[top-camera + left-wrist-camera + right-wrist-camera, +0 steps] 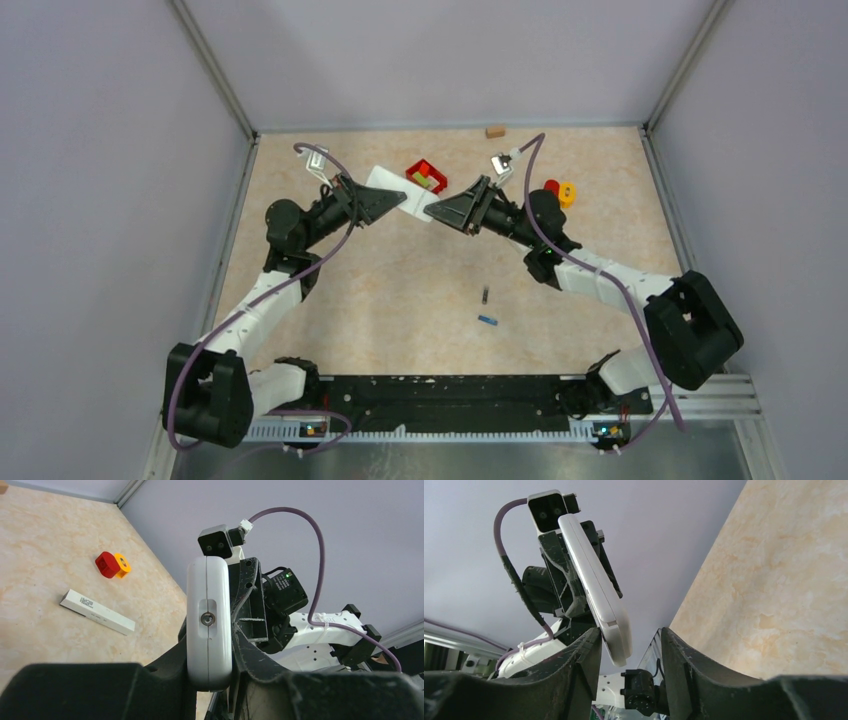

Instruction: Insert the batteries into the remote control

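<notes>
My left gripper (398, 203) is shut on a white remote control (390, 184) and holds it above the table at the back. In the left wrist view the remote (209, 625) stands edge-on, pinched between both fingers. My right gripper (434, 212) faces it from the right and is open. In the right wrist view the remote's free end (616, 640) sits between the jaws, close to the left finger (579, 660), with a gap to the other. Two batteries lie on the table in front: a dark one (485, 295) and a blue one (487, 320).
A red bin (427, 176) stands just behind the grippers. A red and yellow object (558, 190) lies at the back right, a small wooden block (495, 131) by the back wall. The left wrist view shows a white bar (97, 612) flat on the table.
</notes>
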Available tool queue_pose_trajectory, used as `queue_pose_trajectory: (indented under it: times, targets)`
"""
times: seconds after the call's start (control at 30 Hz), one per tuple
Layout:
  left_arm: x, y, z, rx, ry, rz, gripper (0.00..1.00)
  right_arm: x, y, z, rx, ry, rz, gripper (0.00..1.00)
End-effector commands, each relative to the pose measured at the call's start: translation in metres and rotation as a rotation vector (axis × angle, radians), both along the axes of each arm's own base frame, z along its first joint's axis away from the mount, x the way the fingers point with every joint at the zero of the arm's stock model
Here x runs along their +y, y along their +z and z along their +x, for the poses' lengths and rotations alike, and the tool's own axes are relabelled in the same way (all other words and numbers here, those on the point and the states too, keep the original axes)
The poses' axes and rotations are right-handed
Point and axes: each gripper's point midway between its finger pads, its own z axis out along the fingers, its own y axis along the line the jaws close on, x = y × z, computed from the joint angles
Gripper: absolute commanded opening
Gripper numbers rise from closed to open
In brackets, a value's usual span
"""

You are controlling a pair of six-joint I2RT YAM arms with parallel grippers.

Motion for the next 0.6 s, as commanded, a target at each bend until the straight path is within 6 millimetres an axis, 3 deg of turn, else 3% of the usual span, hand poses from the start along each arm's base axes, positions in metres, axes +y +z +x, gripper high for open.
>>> queue_pose_trajectory:
  times: [0.0, 0.27, 0.57]
  targets:
    - [0.003, 0.014, 0.000, -0.099, 0.026, 0.019, 0.00, 0.007, 0.016, 0.004, 0.003, 0.011, 0.028, 0.44]
    - [0.007, -0.005, 0.010, -0.114, 0.090, 0.104, 0.00, 0.011, 0.008, -0.002, 0.119, 0.037, 0.035, 0.31]
    - [0.012, -0.017, 0.015, -0.119, 0.135, 0.173, 0.00, 0.017, -0.014, 0.001, 0.256, 0.051, 0.007, 0.27]
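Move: The left hand still grips the remote control about its middle, roughly at its hand point; the right fingertips are some 5 cm to its right, 2 back and 4 lower. From the open right hand, beside the remote's lower end, the remote's middle lies about 5 cm left, 2 ahead and 3 up. The grey battery is some 12 cm right and 6 back, the blue one 12 right and 12 back, the red tray 23 ahead and 1 left, all roughly 25 below. The right fingers close from about half open to nearly a third, narrowing around the remote's lower end while that hand sinks some 3 cm, edges about 1 cm left and tips its fingers down by roughly 15 degrees. The left hand keeps its hold and carries the remote down with it by about 3 cm, easing a little over 1 cm forward and turning slightly, less than 10 degrees in all, as its fingers tip a little downward. ##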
